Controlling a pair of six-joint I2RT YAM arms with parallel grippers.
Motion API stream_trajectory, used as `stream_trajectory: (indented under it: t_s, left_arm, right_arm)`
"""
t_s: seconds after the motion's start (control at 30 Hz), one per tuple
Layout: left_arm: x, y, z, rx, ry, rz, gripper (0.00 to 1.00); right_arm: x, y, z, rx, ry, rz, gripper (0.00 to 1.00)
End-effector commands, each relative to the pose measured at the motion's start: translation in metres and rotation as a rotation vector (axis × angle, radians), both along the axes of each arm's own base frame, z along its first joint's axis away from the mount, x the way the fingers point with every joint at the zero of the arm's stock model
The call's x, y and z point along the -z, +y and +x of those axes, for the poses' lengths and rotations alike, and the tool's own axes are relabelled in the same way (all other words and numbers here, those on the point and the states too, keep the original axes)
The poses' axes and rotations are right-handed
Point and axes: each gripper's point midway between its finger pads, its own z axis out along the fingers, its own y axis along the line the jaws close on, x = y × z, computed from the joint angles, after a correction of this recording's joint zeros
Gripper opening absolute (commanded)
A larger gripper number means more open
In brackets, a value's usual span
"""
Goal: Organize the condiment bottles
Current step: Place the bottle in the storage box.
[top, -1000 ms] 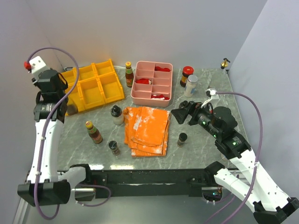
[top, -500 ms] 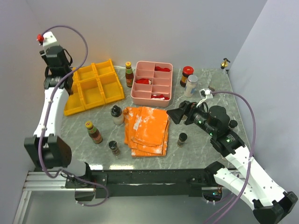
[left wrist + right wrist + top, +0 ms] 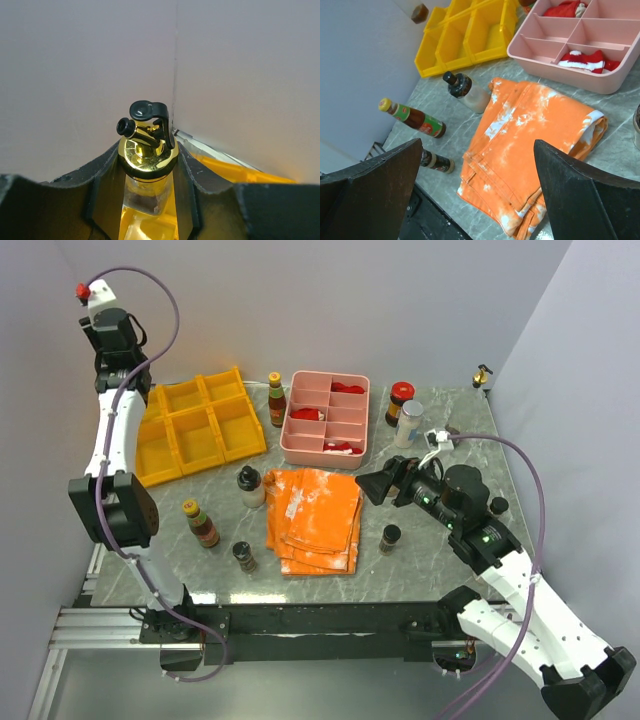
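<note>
In the left wrist view my left gripper (image 3: 148,167) is shut on a clear glass bottle (image 3: 146,150) with a gold cap and black pourer. It is held high near the wall corner, above the yellow bin (image 3: 235,172). From above, the left gripper (image 3: 122,368) is raised at the back left. My right gripper (image 3: 375,485) stands open and empty over the orange cloth (image 3: 530,135). A yellow-capped sauce bottle (image 3: 200,523), a small dark jar (image 3: 244,556) and a black-capped clear bottle (image 3: 250,486) stand left of the cloth. Another dark jar (image 3: 390,538) stands to its right.
A yellow divided bin (image 3: 195,425) sits at the back left, with a pink divided tray (image 3: 325,415) holding red pieces beside it. A sauce bottle (image 3: 276,400) stands between them. A red-capped jar (image 3: 400,400) and a silver-capped jar (image 3: 408,424) stand right of the tray.
My left arm has swung back, staying high, from beside the bin's left side to its back left, carrying the bottle. The right gripper shifted slightly left.
</note>
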Motion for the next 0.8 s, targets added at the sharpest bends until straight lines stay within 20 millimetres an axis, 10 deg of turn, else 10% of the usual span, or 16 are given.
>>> stream_trajectory:
  t_s: [0.0, 0.77]
  left_arm:
    - [-0.066, 0.010, 0.005, 0.034, -0.230, 0.033, 0.01]
    - [0.016, 0.042, 0.081, 0.188, -0.274, -0.001, 0.01]
  right_arm:
    - [-0.011, 0.006, 0.005, -0.018, -0.039, 0.012, 1.00]
    - [0.010, 0.008, 0.020, 0.000, 0.002, -0.044, 1.00]
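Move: The left hand already grips the gold-spout bottle. The yellow storage box's far-left compartment lies about 6 cm ahead of it, 3 cm to its left and 35 cm below; the box's middle is level with it and 12 cm to its right. The yellow-capped sauce bottle stands 3 cm ahead and 35 cm to the right. From the right hand, that compartment is roughly 36 cm ahead, 60 cm left and 27 cm below. Downward, forward and somewhat left, the left hand carries the upright gold-spout bottle towards the storage box's far-left compartment. It sinks some 10 cm, faster towards the end, while reaching about 7 cm out; the wrist swings slightly clockwise and the fingers keep their grip. The empty right hand, wide open, eases down about 2 cm. ##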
